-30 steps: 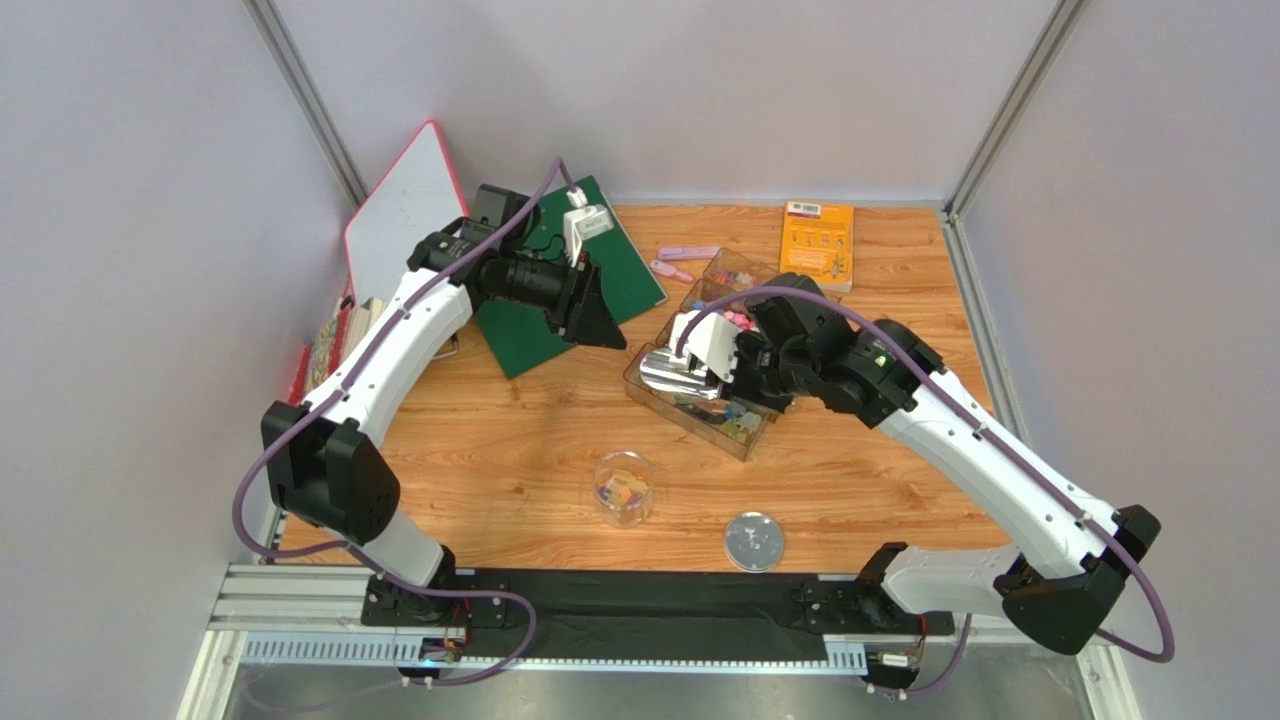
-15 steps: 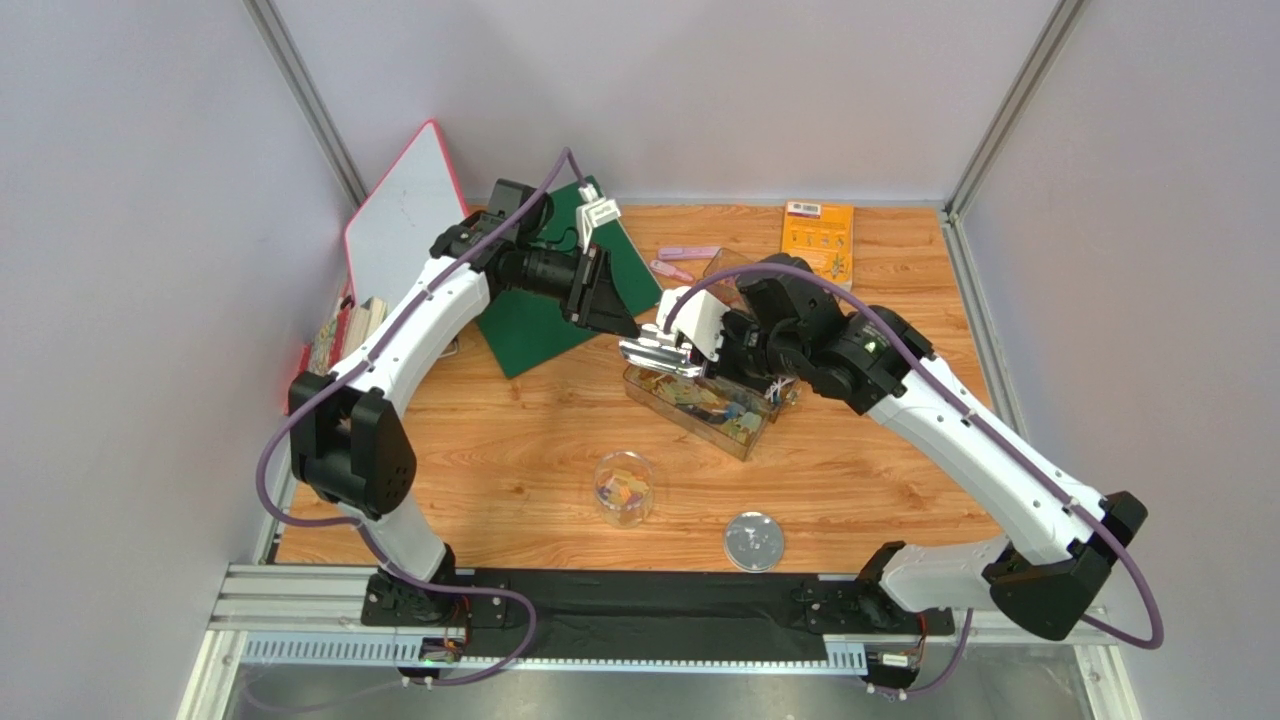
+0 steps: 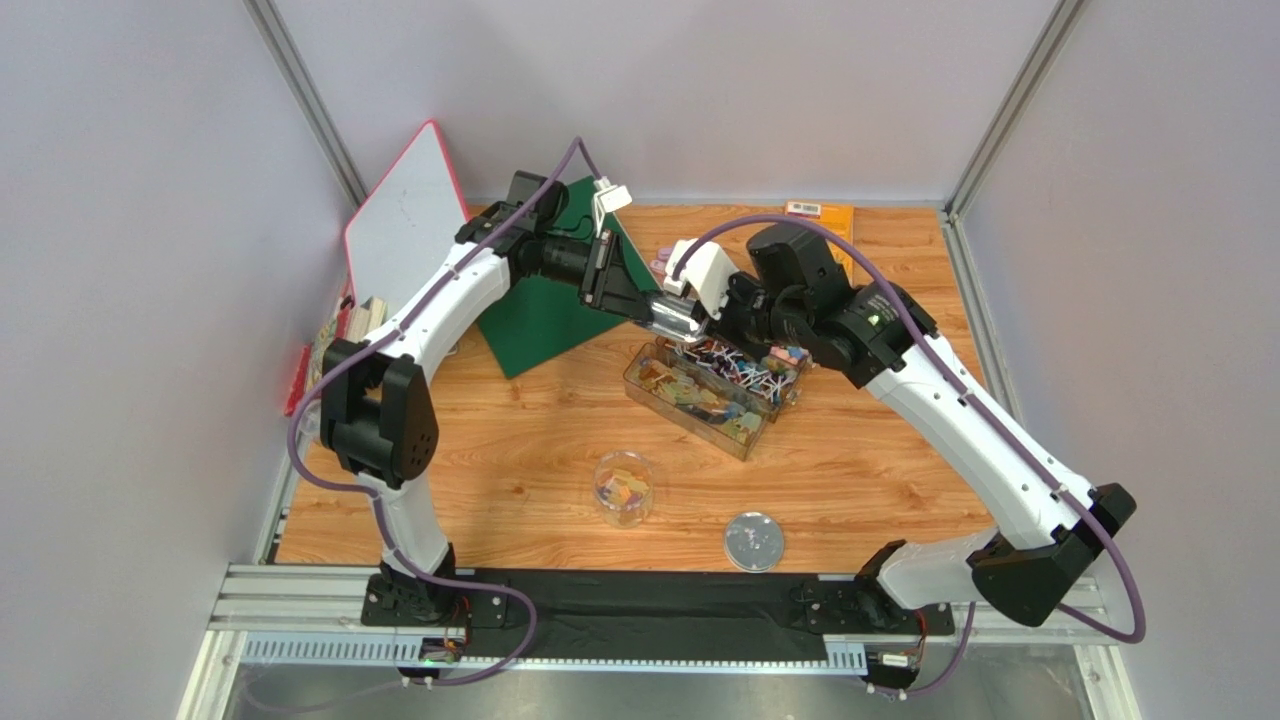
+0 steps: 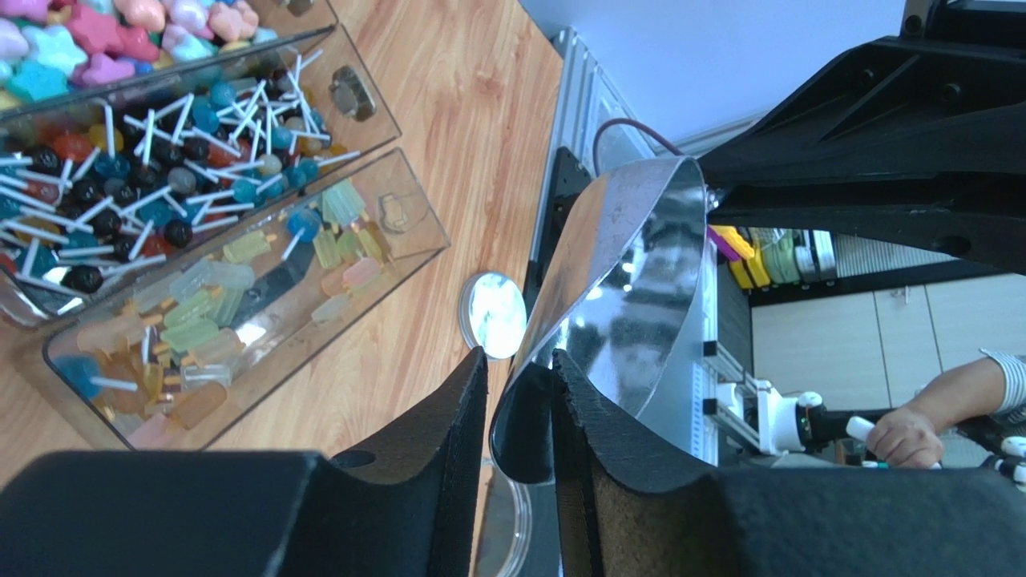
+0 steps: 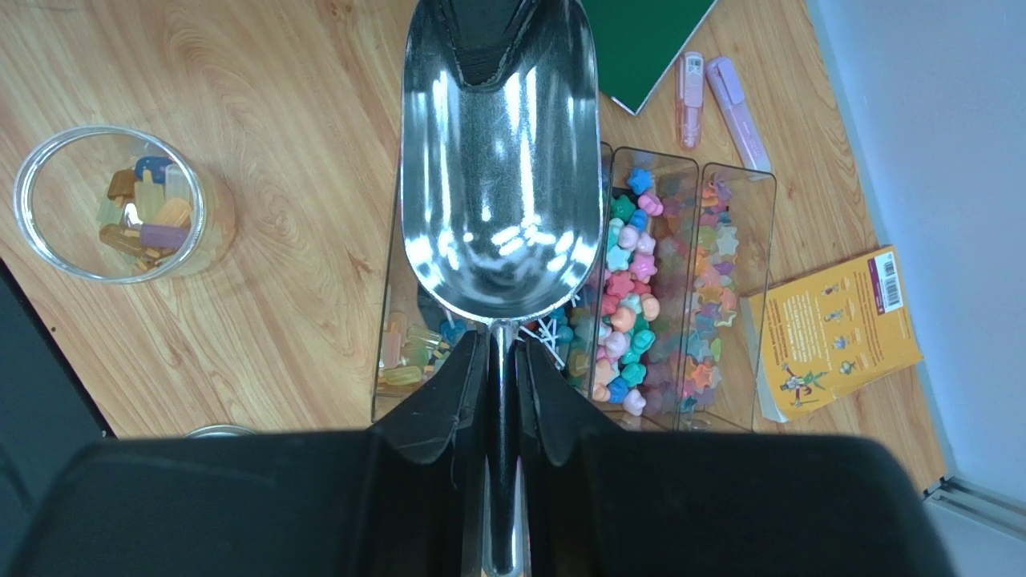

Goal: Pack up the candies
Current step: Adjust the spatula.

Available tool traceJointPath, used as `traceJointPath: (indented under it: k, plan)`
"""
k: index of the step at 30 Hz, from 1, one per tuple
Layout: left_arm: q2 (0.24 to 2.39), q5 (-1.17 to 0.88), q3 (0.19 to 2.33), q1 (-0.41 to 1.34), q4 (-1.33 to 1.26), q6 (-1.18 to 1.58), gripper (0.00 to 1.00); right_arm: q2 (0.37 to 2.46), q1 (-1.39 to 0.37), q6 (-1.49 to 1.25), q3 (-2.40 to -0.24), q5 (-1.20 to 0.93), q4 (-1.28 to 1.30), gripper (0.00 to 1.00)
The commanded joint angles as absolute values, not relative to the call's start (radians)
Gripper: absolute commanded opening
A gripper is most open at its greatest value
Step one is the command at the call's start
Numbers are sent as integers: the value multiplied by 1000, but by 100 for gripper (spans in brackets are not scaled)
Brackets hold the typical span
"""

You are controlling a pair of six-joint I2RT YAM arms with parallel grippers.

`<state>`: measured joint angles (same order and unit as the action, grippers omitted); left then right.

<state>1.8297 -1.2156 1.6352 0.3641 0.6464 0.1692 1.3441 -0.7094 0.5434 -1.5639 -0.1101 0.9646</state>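
The candies [image 3: 721,375] fill a clear compartmented tray [image 3: 747,437]: lollipops with white sticks [image 4: 145,144], pastel pieces and star shapes [image 5: 632,325]. A shiny metal scoop [image 3: 669,312] hangs empty above the tray's far end [image 5: 500,180]. My right gripper [image 5: 502,361] is shut on its handle. My left gripper [image 4: 520,379] is at the scoop's front lip [image 4: 626,289]. The lip lies between its fingers against the right one, with a thin gap to the left finger [image 4: 464,409]. A small clear jar [image 3: 624,486] holds a few candies [image 5: 139,204].
A round lid [image 3: 753,540] lies near the front edge, right of the jar. A green book [image 3: 534,323] and a red-edged white board [image 3: 398,225] are at the back left. The orange booklet [image 5: 837,331] and pale pink strips [image 5: 717,90] lie behind the tray.
The right arm lifted the scoop a little further up and toward the back left. The left arm swung right to meet it, and its jaws narrowed around the scoop's lip.
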Motion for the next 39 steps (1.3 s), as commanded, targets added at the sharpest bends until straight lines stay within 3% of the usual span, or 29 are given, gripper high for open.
traceJointPath:
  k: [1, 5, 6, 8, 17, 19, 21, 24, 28, 39]
  plan:
    - [1877, -1285, 1706, 359, 562, 247, 29, 1356, -689, 492, -1626, -138, 890, 0]
    - [1919, -1305, 1744, 359, 515, 293, 23, 1374, -675, 480, -1654, -150, 882, 0]
    - [1940, -1331, 1753, 359, 484, 319, 11, 1384, -664, 474, -1670, -161, 879, 0]
    - [1957, -1345, 1752, 359, 445, 354, 0, 1394, -654, 462, -1690, -175, 879, 0]
    - [2020, -1498, 1717, 360, 73, 660, 0, 1407, -635, 462, -1692, -189, 888, 1]
    - [2032, -1531, 1686, 359, -23, 730, 0, 1388, -632, 456, -1672, -196, 890, 23]
    - [2040, -1549, 1678, 359, -69, 764, 0, 1368, -623, 443, -1654, -213, 884, 38]
    - [2052, -1565, 1672, 359, -69, 764, 0, 1304, -601, 423, -1580, -238, 816, 48]
    - [2060, -1574, 1661, 359, -69, 762, 0, 1226, -595, 404, -1488, -236, 765, 53]
    - [2054, -1608, 1669, 359, -92, 805, 0, 1249, -499, 380, -1443, -319, 761, 51]
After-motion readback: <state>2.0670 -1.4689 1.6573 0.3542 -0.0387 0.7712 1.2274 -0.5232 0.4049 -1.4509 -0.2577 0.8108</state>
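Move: My right hand still holds the metal spatula by its handle; the bowl's middle is some 4 cm to its left and 2 cm ahead, about level with it. From my open left hand that bowl is about 4 cm to the right and 1 cm back, with the front lip already between the fingertips. The candy tray lies about 11 cm right, 3 cm ahead and 22 cm below my left hand; the jar is 16 cm back, 3 cm left and equally low. I close my left fingers on the front lip of the spatula's bowl while both hands drift forward above the candy tray. Once it is pinched, I open my right fingers and let go of the handle, easing that hand back a couple of centimetres, then left and slightly up. My left hand keeps its pinch, ending about 4.5 cm farther forward and 2 cm to the right, turned some 15 degrees. ##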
